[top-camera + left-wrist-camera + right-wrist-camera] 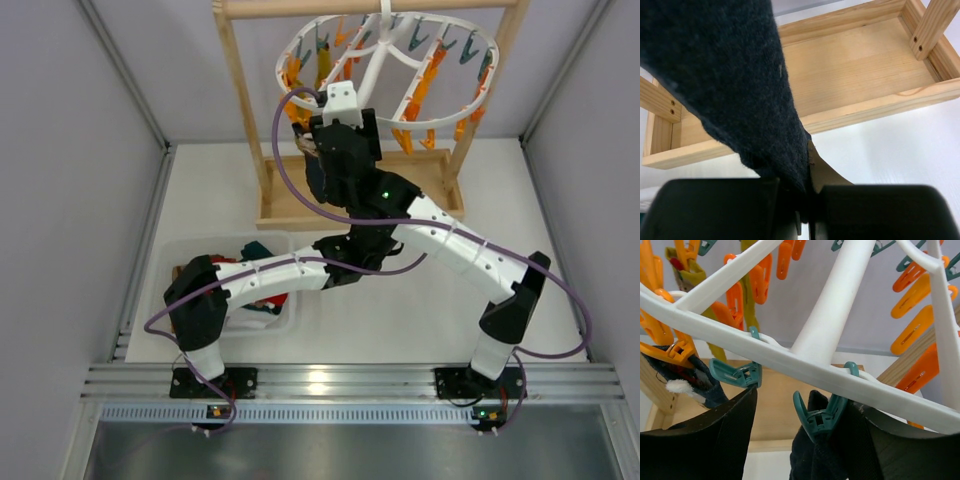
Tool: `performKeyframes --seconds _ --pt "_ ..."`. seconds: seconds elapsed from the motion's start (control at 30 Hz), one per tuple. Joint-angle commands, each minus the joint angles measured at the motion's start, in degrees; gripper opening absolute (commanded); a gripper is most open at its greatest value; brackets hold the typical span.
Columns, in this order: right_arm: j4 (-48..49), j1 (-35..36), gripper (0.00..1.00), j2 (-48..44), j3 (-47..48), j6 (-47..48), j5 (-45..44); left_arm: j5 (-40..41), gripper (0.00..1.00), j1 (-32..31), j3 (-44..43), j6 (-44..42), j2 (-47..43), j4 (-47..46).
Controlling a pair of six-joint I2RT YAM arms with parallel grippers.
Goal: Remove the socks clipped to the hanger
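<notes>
The white oval hanger (455, 120) hangs from the wooden stand, with orange and teal pegs along its bars (790, 360). My right gripper (335, 105) is raised under its left side, open (805, 400). Its fingers straddle a teal peg (820, 417) that clips a dark navy sock (815, 455); the right finger lies against the peg and the left one stands apart. My left gripper (807, 187) is lower, shut on the bottom end of a dark navy sock (740, 75) that stretches upward. Another dark sock (690, 380) and a mustard one (695, 275) hang from orange pegs at the left.
The light wooden stand has a flat tray base (290, 210) beyond both grippers, with posts at each side (935, 25). A clear plastic bin (170, 260) holding loose socks sits at the near left under my left arm. Grey walls close in both sides.
</notes>
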State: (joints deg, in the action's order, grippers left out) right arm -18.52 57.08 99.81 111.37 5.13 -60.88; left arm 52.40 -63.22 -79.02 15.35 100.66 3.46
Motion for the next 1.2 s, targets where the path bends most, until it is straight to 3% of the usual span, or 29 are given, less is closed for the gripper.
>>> performKeyframes --seconds 0.0,0.13,0.53,0.83,0.97,1.03,1.17 --pt "8.4 -1.0 0.60 0.4 0.4 5.7 -3.8 1.1 0.00 -0.9 -2.4 0.7 0.0 -1.2" --pt "8.8 -1.7 0.56 0.1 -0.6 6.7 -4.4 1.3 0.00 -0.9 -2.6 0.6 0.4 -1.1" --pt "11.6 -1.7 0.31 -3.9 -5.6 6.2 -2.0 1.3 0.00 -0.9 -3.0 1.1 2.0 -1.0" --pt "11.1 -1.7 0.21 -7.9 -8.8 2.5 3.4 1.3 0.00 -0.8 -2.5 1.6 3.6 -1.1" --pt "11.1 -1.8 0.25 -9.1 -10.6 1.9 5.9 0.4 0.00 -0.6 -2.2 2.0 3.6 -1.0" --pt "11.1 -2.0 0.34 -9.0 -10.5 2.3 5.9 0.3 0.00 -0.6 -2.3 1.9 3.4 -1.1" --pt "10.3 -2.8 0.35 -8.4 -9.7 2.7 6.0 -0.2 0.00 -0.6 -2.1 2.0 2.8 -1.0"
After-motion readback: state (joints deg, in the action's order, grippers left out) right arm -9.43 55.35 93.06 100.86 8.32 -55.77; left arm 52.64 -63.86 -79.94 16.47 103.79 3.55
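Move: Just ahead of the right hand, about 2 cm forward, 1 cm right and roughly level, the teal clip holds the dark sock. A second teal clip sits some 5 cm left, 3 cm ahead and 2 cm higher; the other sock hangs about 8 cm left, 4 cm ahead and 4 cm below. From the left hand, which already pinches the dark sock's lower end, the holding clip is some 5 cm forward, 3 cm left and 19 cm above. Easing about 1.5 cm right and 1 cm forward with a slight dip, the right hand brings the teal clip between its fingers and closes them from wide to about a third open, pinching the clip's handles, then draws back about 1 cm and up, the fingers loosening only a hair. The left hand keeps its pinch on the sock and, after a tiny rise, sinks about 2 cm, also drifting right. ##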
